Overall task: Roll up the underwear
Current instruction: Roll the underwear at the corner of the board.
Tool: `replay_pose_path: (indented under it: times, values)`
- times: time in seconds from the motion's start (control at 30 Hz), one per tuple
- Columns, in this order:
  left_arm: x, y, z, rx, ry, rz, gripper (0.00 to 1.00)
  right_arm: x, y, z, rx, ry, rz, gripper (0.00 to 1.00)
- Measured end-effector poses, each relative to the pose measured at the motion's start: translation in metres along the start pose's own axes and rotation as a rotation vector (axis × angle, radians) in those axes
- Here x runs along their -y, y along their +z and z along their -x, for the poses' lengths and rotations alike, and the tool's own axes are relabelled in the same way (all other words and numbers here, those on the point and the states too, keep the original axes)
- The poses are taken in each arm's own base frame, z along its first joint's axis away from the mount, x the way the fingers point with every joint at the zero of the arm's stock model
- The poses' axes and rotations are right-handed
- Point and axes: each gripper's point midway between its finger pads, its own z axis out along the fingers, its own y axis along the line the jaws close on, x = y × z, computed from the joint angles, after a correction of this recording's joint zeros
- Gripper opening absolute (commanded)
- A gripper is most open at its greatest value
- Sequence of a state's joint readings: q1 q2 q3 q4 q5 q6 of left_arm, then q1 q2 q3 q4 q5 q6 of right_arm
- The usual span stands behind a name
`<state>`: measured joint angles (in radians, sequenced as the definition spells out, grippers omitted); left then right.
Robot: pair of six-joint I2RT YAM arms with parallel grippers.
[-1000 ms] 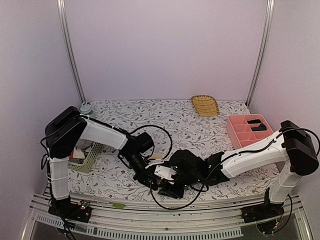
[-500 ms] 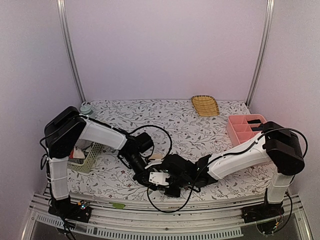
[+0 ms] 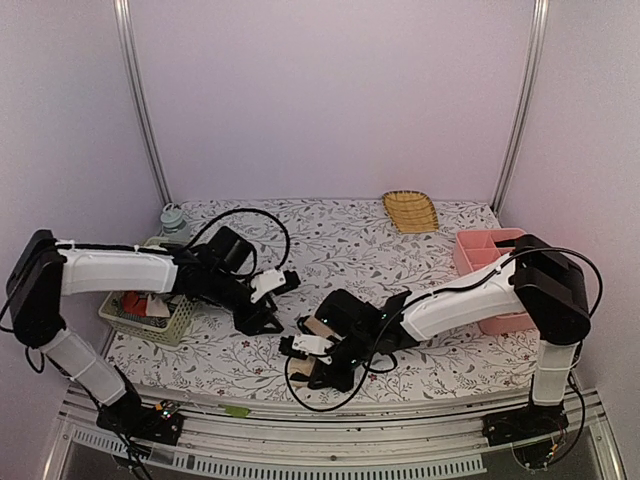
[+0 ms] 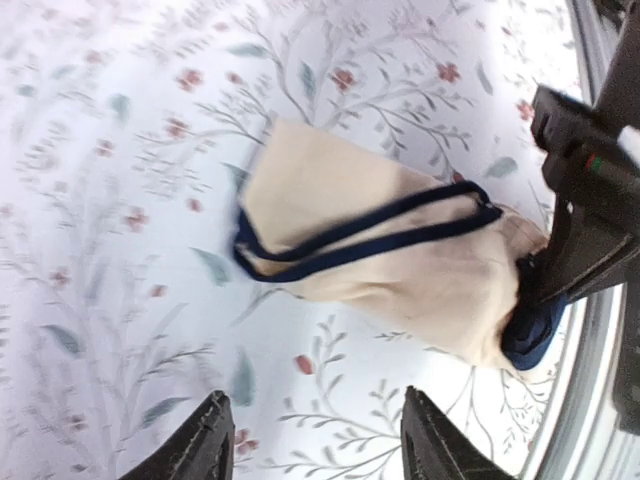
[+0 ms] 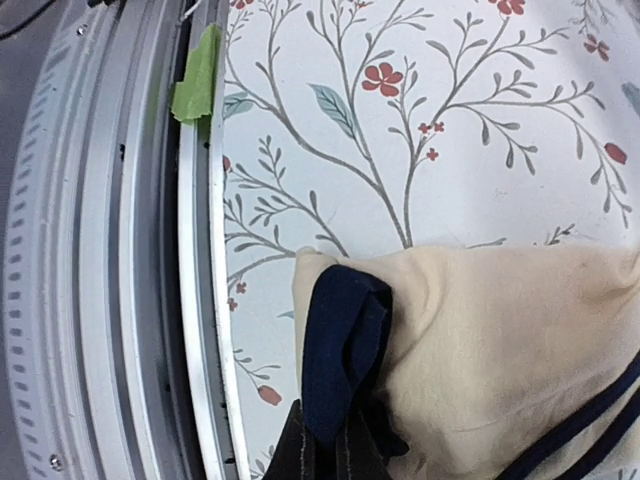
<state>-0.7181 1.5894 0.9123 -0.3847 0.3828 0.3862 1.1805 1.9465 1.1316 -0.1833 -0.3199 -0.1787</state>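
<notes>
Beige underwear [image 3: 318, 328] with dark navy edging lies bunched near the table's front edge. In the right wrist view its cloth [image 5: 490, 330] fills the lower right, and my right gripper [image 5: 335, 450] is shut on the folded dark band at its near end. From above, that gripper [image 3: 312, 362] reaches in from the right. My left gripper [image 3: 275, 300] hovers to the left of the underwear [image 4: 380, 240], apart from it. It [image 4: 320, 450] is open with only the tablecloth between its fingers.
A pale green basket [image 3: 172, 318] holding red and white cloth sits at the left, with a small jar [image 3: 173, 216] behind it. A pink divided box [image 3: 492, 262] stands at the right and a yellow woven tray [image 3: 411, 211] at the back. Green tape [image 5: 200, 72] marks the metal front rail.
My left gripper opened, let go of the underwear and drew back to the left. The right gripper moved down a little and closed on the dark band.
</notes>
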Motion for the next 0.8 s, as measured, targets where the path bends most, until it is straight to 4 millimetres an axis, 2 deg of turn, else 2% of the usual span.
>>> replay_pose_path:
  times: [0.07,0.1,0.13,0.2,0.3,0.33,0.4,0.47,0.53,0.63,0.73,0.8]
  values:
    - [-0.013,-0.027,0.016,0.069,0.020,0.127,0.64,0.001,0.000,0.000,-0.001,0.073,0.071,0.00]
    - [-0.018,-0.040,0.025,0.106,0.029,0.177,0.72,0.002,-0.001,0.000,-0.002,0.114,0.108,0.00]
    - [-0.022,-0.057,0.034,0.154,0.039,0.241,0.93,0.003,0.000,0.000,-0.004,0.155,0.144,0.00]
    - [-0.026,-0.100,0.054,0.289,0.068,0.367,0.96,0.003,0.001,0.001,-0.017,0.242,0.228,0.00]
    - [-0.019,-0.154,0.071,0.482,0.114,0.498,0.96,0.003,0.004,0.004,-0.042,0.352,0.337,0.00]
    - [-0.015,-0.168,0.071,0.538,0.124,0.529,0.96,0.002,0.005,0.004,-0.050,0.387,0.373,0.00]
    - [-0.007,-0.180,0.064,0.602,0.131,0.553,0.96,0.000,0.006,0.005,-0.060,0.443,0.437,0.00]
    - [-0.003,-0.179,0.056,0.616,0.126,0.549,0.96,-0.004,0.005,0.004,-0.071,0.494,0.498,0.00]
    - [0.000,-0.171,0.050,0.595,0.118,0.521,0.96,-0.008,0.004,0.001,-0.084,0.532,0.545,0.00]
    - [0.015,-0.142,0.040,0.534,0.139,0.449,0.96,-0.011,0.005,-0.004,-0.102,0.588,0.611,0.00]
    - [0.057,-0.102,0.017,0.453,0.232,0.334,0.92,-0.011,0.005,-0.007,-0.103,0.633,0.680,0.00]
    - [0.083,-0.080,0.000,0.400,0.303,0.256,0.86,-0.009,0.003,-0.008,-0.095,0.656,0.710,0.00]
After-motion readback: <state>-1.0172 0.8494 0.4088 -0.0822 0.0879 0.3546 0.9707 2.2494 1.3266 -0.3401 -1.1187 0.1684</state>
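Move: Pinched already in the right fingers is the near end of the underwear, whose middle lies about 5 cm ahead of that hand, 1 cm to its right and 1 cm lower. The table edge runs some 3 cm behind that hand; the green tape sits 12 cm to its left and 6 cm back. For the left hand the underwear's middle is about 7 cm back, 7 cm right and 5 cm below, and the basket 22 cm left and 4 cm ahead. Turning almost on the spot, the right hand keeps its pinch on the underwear's near end and rolls some 55 degrees, its fingertips swinging back towards the table edge, with only about 1 cm of backward drift. The empty left hand clears away, rising about 18 cm and easing left, then sweeping back and down again as its fingers open wide. ##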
